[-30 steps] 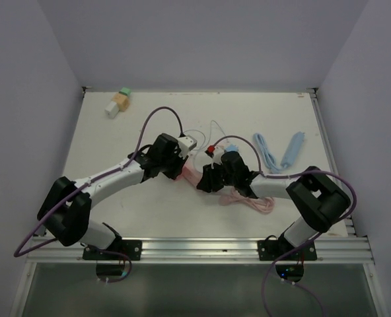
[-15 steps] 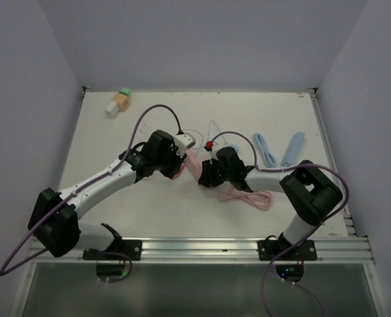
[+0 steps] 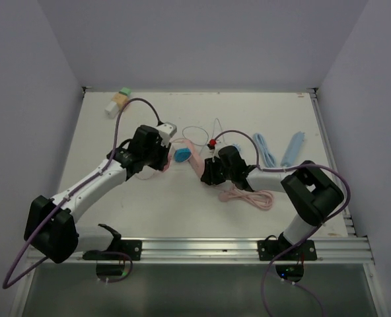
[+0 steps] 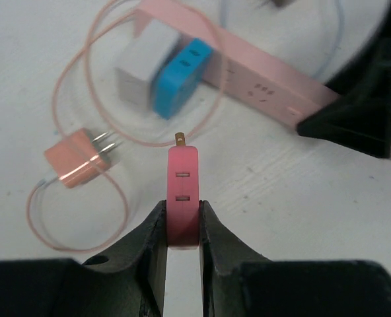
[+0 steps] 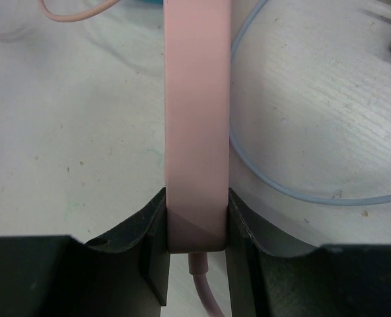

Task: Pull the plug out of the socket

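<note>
My left gripper point(image 4: 182, 206) is shut on a flat red plug point(image 4: 182, 175). One metal prong point(image 4: 180, 137) sticks out of the plug's far end, clear of everything. The socket is a pink power strip point(image 4: 265, 74) lying beyond it, with a blue and white adapter point(image 4: 161, 76) at its side. My right gripper point(image 5: 197, 201) is shut on the cord end of that strip point(image 5: 197, 99). In the top view the left gripper point(image 3: 161, 160) sits left of the adapter point(image 3: 181, 155), apart from the strip point(image 3: 197, 163), and the right gripper point(image 3: 211, 173) is on it.
A small orange plug point(image 4: 80, 160) with a thin looped cable lies left of my left gripper. The strip's pink cord point(image 3: 248, 197) coils to the front right. Light blue cables point(image 3: 266, 150) lie to the right. Coloured blocks point(image 3: 118, 102) sit at the back left.
My left arm has drawn back to the left with the red plug, away from the strip, uncovering the blue adapter. The right gripper has stayed on the strip.
</note>
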`<state>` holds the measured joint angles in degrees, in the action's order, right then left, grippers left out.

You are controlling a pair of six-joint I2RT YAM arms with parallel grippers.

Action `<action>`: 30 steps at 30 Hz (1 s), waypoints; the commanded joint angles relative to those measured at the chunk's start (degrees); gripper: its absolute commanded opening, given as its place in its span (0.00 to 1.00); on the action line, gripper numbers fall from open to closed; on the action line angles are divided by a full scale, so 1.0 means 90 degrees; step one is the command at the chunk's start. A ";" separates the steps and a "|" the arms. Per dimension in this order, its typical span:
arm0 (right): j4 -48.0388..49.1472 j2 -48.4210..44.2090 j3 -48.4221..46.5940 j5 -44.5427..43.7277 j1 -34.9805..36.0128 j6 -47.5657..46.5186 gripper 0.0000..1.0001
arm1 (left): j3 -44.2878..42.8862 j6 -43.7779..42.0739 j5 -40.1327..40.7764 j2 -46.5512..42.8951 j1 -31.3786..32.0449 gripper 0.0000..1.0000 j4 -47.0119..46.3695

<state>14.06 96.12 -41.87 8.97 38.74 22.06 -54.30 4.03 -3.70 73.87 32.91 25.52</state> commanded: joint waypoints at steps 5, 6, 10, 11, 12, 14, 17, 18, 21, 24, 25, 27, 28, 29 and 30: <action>0.0048 -0.0250 0.0316 0.0057 -0.0174 -0.0040 0.00 | 0.0331 0.1220 0.1232 0.0230 -0.1389 0.00 -0.0442; 0.0087 -0.0250 0.0326 0.0116 -0.0164 -0.0040 0.00 | 0.0340 0.1348 0.1242 0.0308 -0.1468 0.00 -0.0462; 0.0224 -0.0279 0.0384 0.0321 -0.0164 -0.0069 0.00 | 0.0486 0.1885 0.1203 0.0669 -0.1664 0.02 -0.0812; 0.0302 -0.0298 0.0394 0.0360 -0.0164 -0.0069 0.00 | 0.0545 0.2128 0.1203 0.0708 -0.1722 0.03 -0.0901; 0.0341 -0.0318 0.0413 0.0428 -0.0164 -0.0069 0.00 | 0.0613 0.2217 0.1203 0.0738 -0.1761 0.08 -0.0989; 0.0371 -0.0318 0.0423 0.0497 -0.0164 -0.0078 0.00 | 0.0789 0.2451 0.1193 0.0826 -0.1907 0.14 -0.1213; 0.0507 -0.0309 0.0433 0.0780 -0.0164 -0.0088 0.00 | 0.0936 0.2511 0.1125 0.0836 -0.2025 0.30 -0.1361; 0.0566 -0.0308 0.0443 0.0858 -0.0164 -0.0079 0.00 | 0.0936 0.2501 0.1086 0.0816 -0.2035 0.38 -0.1361; 0.0693 -0.0328 0.0472 0.1112 -0.0164 -0.0088 0.00 | 0.0888 0.2316 0.0851 0.0699 -0.2045 0.54 -0.1264; 0.0820 -0.0328 0.0492 0.1317 -0.0164 -0.0088 0.00 | 0.0780 0.2130 0.0783 0.0533 -0.2045 0.74 -0.1049; 0.0849 -0.0347 0.0511 0.1376 -0.0164 -0.0079 0.00 | 0.0731 0.2082 0.0725 0.0427 -0.2045 0.77 -0.0981; 0.0947 -0.0348 0.0531 0.1474 -0.0154 -0.0079 0.00 | 0.0712 0.1896 0.0540 0.0299 -0.2045 0.81 -0.0960; 0.0986 -0.0377 0.0550 0.1522 -0.0154 -0.0079 0.00 | 0.0682 0.1828 0.0239 0.0154 -0.2035 0.81 -0.0980; 0.1025 -0.0377 0.0560 0.1552 -0.0145 -0.0079 0.00 | 0.0673 0.1692 0.0091 0.0065 -0.2025 0.81 -0.0999; 0.1054 -0.0377 0.0560 0.1591 -0.0115 -0.0088 0.00 | 0.0653 0.1507 -0.0191 -0.0100 -0.1967 0.81 -0.1077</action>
<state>19.49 94.74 -37.17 19.18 37.17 21.98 -46.13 22.28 1.13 77.58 14.76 17.74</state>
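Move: My left hand already holds the deep-pink plug clear of the socket. The open spot it goes to, just on the near side of the peach charger, lies about 11 cm to its left, 4 cm ahead and 8 cm below; the charger lies 10 cm left and 9 ahead. Still on the socket, the white plug is some 6 cm ahead and 1 right, the blue one 6 ahead and 4 right. From my right hand that spot is roughly 27 cm left and 5 ahead. I swing my left hand quickly left, away from the socket, about 10 cm and a little forward, turning it counter-clockwise nearly 40 degrees. Sinking some 7 cm towards the table by the peach charger, I open the fingers wide to let go of the pink plug, then rise nearly 2 cm. My right hand keeps its pinch on the socket's end and eases back 2 or 3 cm. ##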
